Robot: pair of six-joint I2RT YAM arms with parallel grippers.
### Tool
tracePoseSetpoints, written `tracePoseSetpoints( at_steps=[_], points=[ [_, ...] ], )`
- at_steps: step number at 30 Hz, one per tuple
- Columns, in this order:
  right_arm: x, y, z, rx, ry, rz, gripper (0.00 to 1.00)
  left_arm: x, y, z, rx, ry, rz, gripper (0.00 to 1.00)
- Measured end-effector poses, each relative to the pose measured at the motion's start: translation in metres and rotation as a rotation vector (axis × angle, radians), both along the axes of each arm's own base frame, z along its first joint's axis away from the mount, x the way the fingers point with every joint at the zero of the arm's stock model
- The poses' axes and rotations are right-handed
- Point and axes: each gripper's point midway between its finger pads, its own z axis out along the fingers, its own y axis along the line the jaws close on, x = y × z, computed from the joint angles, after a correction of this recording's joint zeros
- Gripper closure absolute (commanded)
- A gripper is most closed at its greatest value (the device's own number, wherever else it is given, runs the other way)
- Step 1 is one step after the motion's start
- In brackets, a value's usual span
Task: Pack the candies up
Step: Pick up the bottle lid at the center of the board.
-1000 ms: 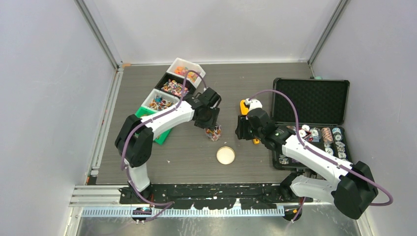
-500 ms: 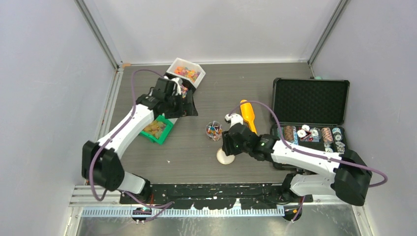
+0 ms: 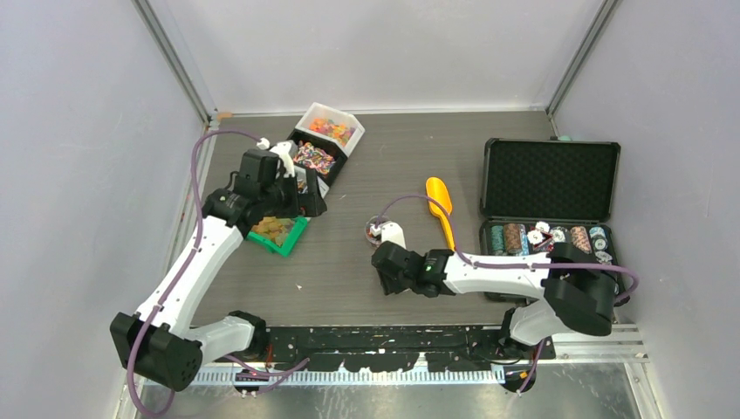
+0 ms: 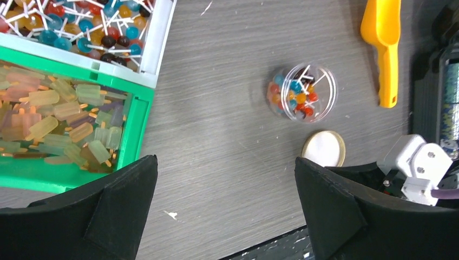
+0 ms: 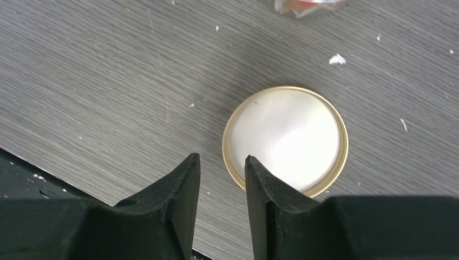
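The candies are small lollipops and gummy pieces. Some lollipops fill a small clear jar standing on the table. The jar is half hidden by my right wrist in the top view. Its gold-rimmed white lid lies flat just in front of it. My right gripper is low over the lid's left rim, one finger outside and one over the lid, with a narrow gap between them. My left gripper is wide open and holds nothing. It hangs by the green bin of gummy candies.
A white bin of lollipops sits behind the green one, with more candy bins further back. An orange scoop lies right of the jar. An open black case with poker chips stands at the right.
My left gripper let go of the jar, opened wide and drew back left to the bins. My right arm swung from the scoop down to the lid, its jaws narrowing.
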Motion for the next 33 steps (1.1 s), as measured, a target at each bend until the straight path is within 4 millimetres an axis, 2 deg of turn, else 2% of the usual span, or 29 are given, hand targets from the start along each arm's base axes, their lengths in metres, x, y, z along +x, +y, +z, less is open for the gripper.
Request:
tracePoseSetpoints(
  at_steps=[4, 8, 11, 22, 23, 26, 31, 33],
  points=[
    [0.005, 0.011, 0.001, -0.011, -0.016, -0.003, 0.64, -0.008, 0.004, -0.011, 0.041, 0.026, -0.036, 0.02],
    [0.008, 0.014, -0.008, -0.054, -0.017, -0.006, 0.64, -0.018, 0.005, -0.027, 0.056, 0.062, -0.071, 0.03],
    [0.01, 0.015, -0.014, -0.082, -0.015, -0.009, 0.65, -0.023, 0.003, -0.032, 0.053, 0.078, -0.097, 0.04],
    [0.01, 0.009, -0.028, -0.14, -0.007, -0.009, 0.77, -0.028, 0.004, -0.016, 0.038, 0.014, -0.11, 0.04],
    [0.01, 0.01, -0.027, -0.138, -0.008, -0.009, 0.79, -0.029, 0.004, -0.014, 0.038, 0.009, -0.11, 0.04],
    [0.01, 0.011, -0.027, -0.136, -0.007, -0.007, 0.98, -0.03, 0.007, -0.012, 0.043, -0.008, -0.106, 0.03],
    [0.009, 0.013, -0.026, -0.128, -0.001, 0.002, 0.99, -0.031, 0.011, -0.008, 0.057, -0.052, -0.106, 0.03],
    [0.007, 0.016, -0.019, -0.1, 0.005, 0.011, 1.0, -0.031, 0.01, -0.007, 0.054, -0.086, -0.12, 0.02]
  ],
)
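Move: The bottle lid lies flat on the board just under the right hand, its middle about 3 cm ahead, 2 cm to the right and 3 cm below, so the part of the rim nearest the fingers is its left, base-side edge. The candy jar stands about 9 cm beyond the lid and 4 cm to the left of it; the yellow scoop is some 15 cm ahead of the hand and 10 cm to its right. From the left hand the lid lies roughly 9 cm back, 16 cm right and 20 cm below. The right hand eases about 1.5 cm left and 1 cm forward, then sinks nearly 3 cm onto the lid's left rim while its fingers tip some 10 degrees nearer to straight down; there the half-open fingers shut almost fully, pinching the thin rim, and the hand starts up again by just under 1 cm. The left hand, empty and still wide open, draws back about 3 cm towards its base, dipping about 3 cm on the way and coming most of the way up again. ##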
